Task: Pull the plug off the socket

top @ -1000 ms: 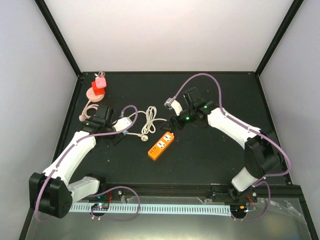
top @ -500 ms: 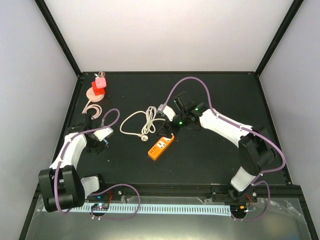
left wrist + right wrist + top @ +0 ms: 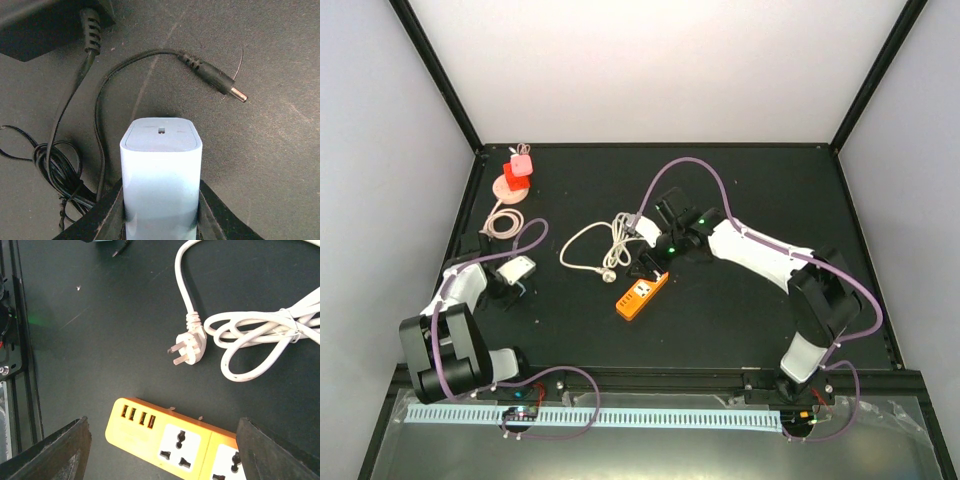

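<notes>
My left gripper is shut on a white plug adapter, held upright between both fingers. In the top view it is at the table's left side, well apart from the orange power strip. My right gripper is open and hovers just above the strip, one finger on each side. The strip's sockets that show are empty. A white three-pin plug on a coiled white cord lies loose beside the strip.
A thin black cable with a barrel jack and a black power brick lie under the left gripper. Pink and red items with a cord sit at the back left corner. The white cord lies mid-table.
The left arm has swung left and toward the near edge with the white adapter, away from the strip. The right gripper has moved left and down over the strip's far end.
</notes>
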### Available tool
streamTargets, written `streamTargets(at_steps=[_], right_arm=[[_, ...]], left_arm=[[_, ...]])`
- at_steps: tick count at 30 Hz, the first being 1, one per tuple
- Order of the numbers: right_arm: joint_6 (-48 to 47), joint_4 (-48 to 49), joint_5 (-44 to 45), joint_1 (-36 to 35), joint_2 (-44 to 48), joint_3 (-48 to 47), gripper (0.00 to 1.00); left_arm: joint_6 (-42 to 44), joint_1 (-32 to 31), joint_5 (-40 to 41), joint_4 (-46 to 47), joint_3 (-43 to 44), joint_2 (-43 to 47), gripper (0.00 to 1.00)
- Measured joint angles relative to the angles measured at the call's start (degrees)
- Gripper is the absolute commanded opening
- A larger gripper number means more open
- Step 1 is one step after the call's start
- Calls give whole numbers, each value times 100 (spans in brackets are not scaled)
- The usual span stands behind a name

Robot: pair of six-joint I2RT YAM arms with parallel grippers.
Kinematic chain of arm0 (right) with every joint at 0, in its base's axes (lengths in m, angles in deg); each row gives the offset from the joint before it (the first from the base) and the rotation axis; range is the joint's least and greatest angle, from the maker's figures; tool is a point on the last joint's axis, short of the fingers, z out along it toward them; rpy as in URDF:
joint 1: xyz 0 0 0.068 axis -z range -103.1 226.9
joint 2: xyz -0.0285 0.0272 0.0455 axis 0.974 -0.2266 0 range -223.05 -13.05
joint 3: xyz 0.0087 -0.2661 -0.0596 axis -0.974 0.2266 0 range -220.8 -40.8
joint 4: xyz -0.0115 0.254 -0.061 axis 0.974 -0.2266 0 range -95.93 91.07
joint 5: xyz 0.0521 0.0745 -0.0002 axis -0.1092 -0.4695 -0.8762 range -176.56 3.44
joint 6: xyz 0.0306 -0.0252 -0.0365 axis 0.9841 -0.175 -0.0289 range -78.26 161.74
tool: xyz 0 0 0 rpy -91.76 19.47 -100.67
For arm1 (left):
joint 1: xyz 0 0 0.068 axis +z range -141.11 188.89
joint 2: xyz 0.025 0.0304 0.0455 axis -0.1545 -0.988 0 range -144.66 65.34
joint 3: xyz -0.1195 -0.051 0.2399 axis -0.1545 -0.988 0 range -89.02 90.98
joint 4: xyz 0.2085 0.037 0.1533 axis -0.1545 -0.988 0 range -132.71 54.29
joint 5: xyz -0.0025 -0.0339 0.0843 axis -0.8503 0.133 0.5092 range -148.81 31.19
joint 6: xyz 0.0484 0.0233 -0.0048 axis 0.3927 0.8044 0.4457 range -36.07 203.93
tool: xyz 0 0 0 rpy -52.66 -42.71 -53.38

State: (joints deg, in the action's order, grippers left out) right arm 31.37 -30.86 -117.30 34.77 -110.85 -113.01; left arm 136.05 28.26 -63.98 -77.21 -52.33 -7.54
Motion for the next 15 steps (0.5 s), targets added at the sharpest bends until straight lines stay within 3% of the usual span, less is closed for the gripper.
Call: streamTargets(at_steps=[8,15], right_arm=[[2,-7,81,-76,-289,-122,81],[-2,-31,251,-254,-415,-203,81]], left_arm=[[57,17,-4,151,-31,-177,37],[83,17,-11,133,-37,-197,60]])
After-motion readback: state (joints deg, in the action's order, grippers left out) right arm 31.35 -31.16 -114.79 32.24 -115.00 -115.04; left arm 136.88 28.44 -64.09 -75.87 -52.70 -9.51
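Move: My left hand holds the white plug upright just above its place on the table, some 3 cm below. From there a black connector lies about 6 cm right and 2 cm ahead, and a black cable bundle about 5 cm ahead and 3 cm left. For my open right hand, the orange socket's middle is level ahead, 1 cm left; the cord plug is about 4 cm ahead and 9 cm left, and the white cord coil 12 cm ahead and 6 cm left, all roughly 12 cm down. I set the plug down with my left hand: I sink not quite 1 cm, then stay there and spread my fingers from their narrow grip to about half open, so that one finger comes clear of it. Meanwhile I bring my open right hand about 2 cm down and 1.5 cm left over the orange socket, touching nothing. ##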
